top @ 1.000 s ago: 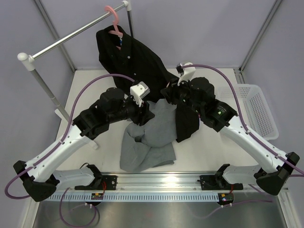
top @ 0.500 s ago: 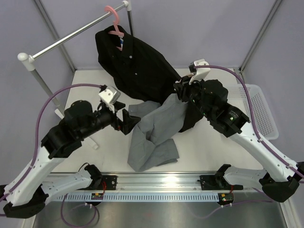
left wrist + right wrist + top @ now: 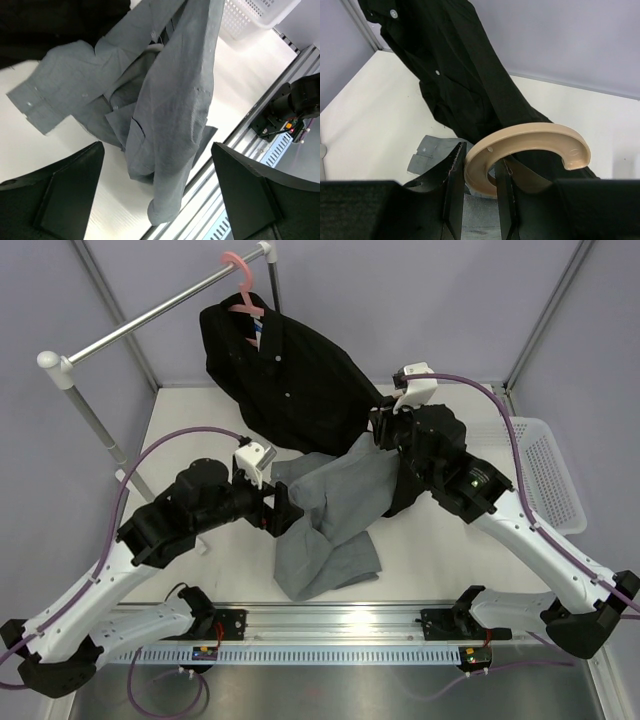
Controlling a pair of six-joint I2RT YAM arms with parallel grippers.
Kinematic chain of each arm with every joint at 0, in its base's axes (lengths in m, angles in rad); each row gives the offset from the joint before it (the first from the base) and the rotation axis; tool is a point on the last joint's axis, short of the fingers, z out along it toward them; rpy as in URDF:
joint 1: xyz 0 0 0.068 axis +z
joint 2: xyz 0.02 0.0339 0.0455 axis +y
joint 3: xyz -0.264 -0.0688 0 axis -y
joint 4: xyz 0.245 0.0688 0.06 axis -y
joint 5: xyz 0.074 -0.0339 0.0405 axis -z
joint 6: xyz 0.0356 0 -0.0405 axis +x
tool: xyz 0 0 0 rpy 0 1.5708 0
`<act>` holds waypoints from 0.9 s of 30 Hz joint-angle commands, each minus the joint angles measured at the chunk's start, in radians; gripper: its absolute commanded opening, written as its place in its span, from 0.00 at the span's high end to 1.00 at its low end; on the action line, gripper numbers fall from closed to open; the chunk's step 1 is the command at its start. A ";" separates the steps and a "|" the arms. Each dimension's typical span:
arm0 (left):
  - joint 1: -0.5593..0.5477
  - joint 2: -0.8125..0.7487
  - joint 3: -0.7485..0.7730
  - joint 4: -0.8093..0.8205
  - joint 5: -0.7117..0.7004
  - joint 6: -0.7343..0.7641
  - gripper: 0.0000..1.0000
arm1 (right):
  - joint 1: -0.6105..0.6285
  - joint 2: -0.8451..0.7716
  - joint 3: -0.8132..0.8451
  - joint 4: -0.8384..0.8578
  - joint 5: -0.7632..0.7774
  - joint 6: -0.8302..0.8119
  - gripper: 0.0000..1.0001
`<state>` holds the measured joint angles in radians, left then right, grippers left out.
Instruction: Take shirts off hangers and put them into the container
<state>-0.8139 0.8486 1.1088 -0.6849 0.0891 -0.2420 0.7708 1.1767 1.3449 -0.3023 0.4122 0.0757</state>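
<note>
The grey shirt (image 3: 335, 510) hangs from a beige hanger whose hook (image 3: 530, 145) is pinched in my shut right gripper (image 3: 480, 185), held above the table (image 3: 200, 430). The shirt's lower part is heaped on the table. My left gripper (image 3: 277, 510) stands open just left of the grey shirt (image 3: 170, 95), which hangs in front of the wide-apart fingers (image 3: 65, 190) without touching them. The black shirt (image 3: 290, 370) hangs on the pink hanger (image 3: 240, 285) from the rail, its tail trailing behind the right gripper (image 3: 385, 432). The white container (image 3: 545, 475) sits at the right edge.
A metal clothes rail (image 3: 150, 315) on a white post (image 3: 85, 405) crosses the back left. The frame rail with the arm bases (image 3: 340, 625) runs along the near edge. The basket's corner (image 3: 255, 12) shows beyond the grey shirt in the left wrist view.
My left gripper opened and let go of the grey shirt, drew back to the left, then came partway back. The right gripper shifted slightly up and right with the hanger.
</note>
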 commanded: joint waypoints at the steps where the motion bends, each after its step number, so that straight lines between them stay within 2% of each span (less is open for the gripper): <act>1: -0.004 -0.003 -0.018 0.027 0.026 -0.037 0.10 | 0.005 0.006 0.019 0.065 0.088 -0.005 1.00; 7: -0.004 0.036 -0.026 0.028 0.035 -0.042 0.21 | 0.005 0.009 0.017 0.077 0.088 0.012 1.00; 12: -0.004 0.067 -0.012 0.030 0.017 -0.040 0.35 | 0.005 0.006 0.017 0.077 0.076 0.019 1.00; 16: -0.004 0.081 -0.007 0.030 0.006 -0.045 0.56 | 0.005 0.001 0.017 0.077 0.074 0.019 1.00; 17: -0.004 0.081 -0.009 0.030 0.003 -0.045 0.68 | 0.005 0.000 0.016 0.075 0.074 0.019 1.00; 19: -0.004 0.076 -0.007 0.030 0.000 -0.042 0.82 | 0.005 0.000 0.016 0.074 0.079 0.018 1.00; 20: -0.004 0.072 -0.007 0.030 -0.003 -0.039 0.98 | 0.005 0.001 0.013 0.074 0.082 0.016 1.00; 27: -0.004 -0.051 -0.024 -0.017 -0.084 -0.029 1.00 | 0.005 -0.015 -0.026 0.075 0.184 -0.007 1.00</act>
<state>-0.8181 0.8860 1.0855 -0.6956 0.0845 -0.2779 0.7788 1.1912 1.3319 -0.2745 0.4587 0.1013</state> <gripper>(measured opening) 0.101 0.346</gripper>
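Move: The grey shirt's left-hand fold, hanging from the tan hanger still held by the right hand, lies just under the open left fingers, about 3 cm below, 1 cm ahead and 1 cm right. That hanger is some 15 cm ahead, 17 cm right and 9 cm up; the black shirt's middle hangs roughly 24 cm straight ahead. From the right hand the fold is about 15 cm back, 17 cm left and 12 cm below. Left hand sinks about 3 cm, closes on the grey shirt's fold, then rises slightly; right keeps holding the hanger. ##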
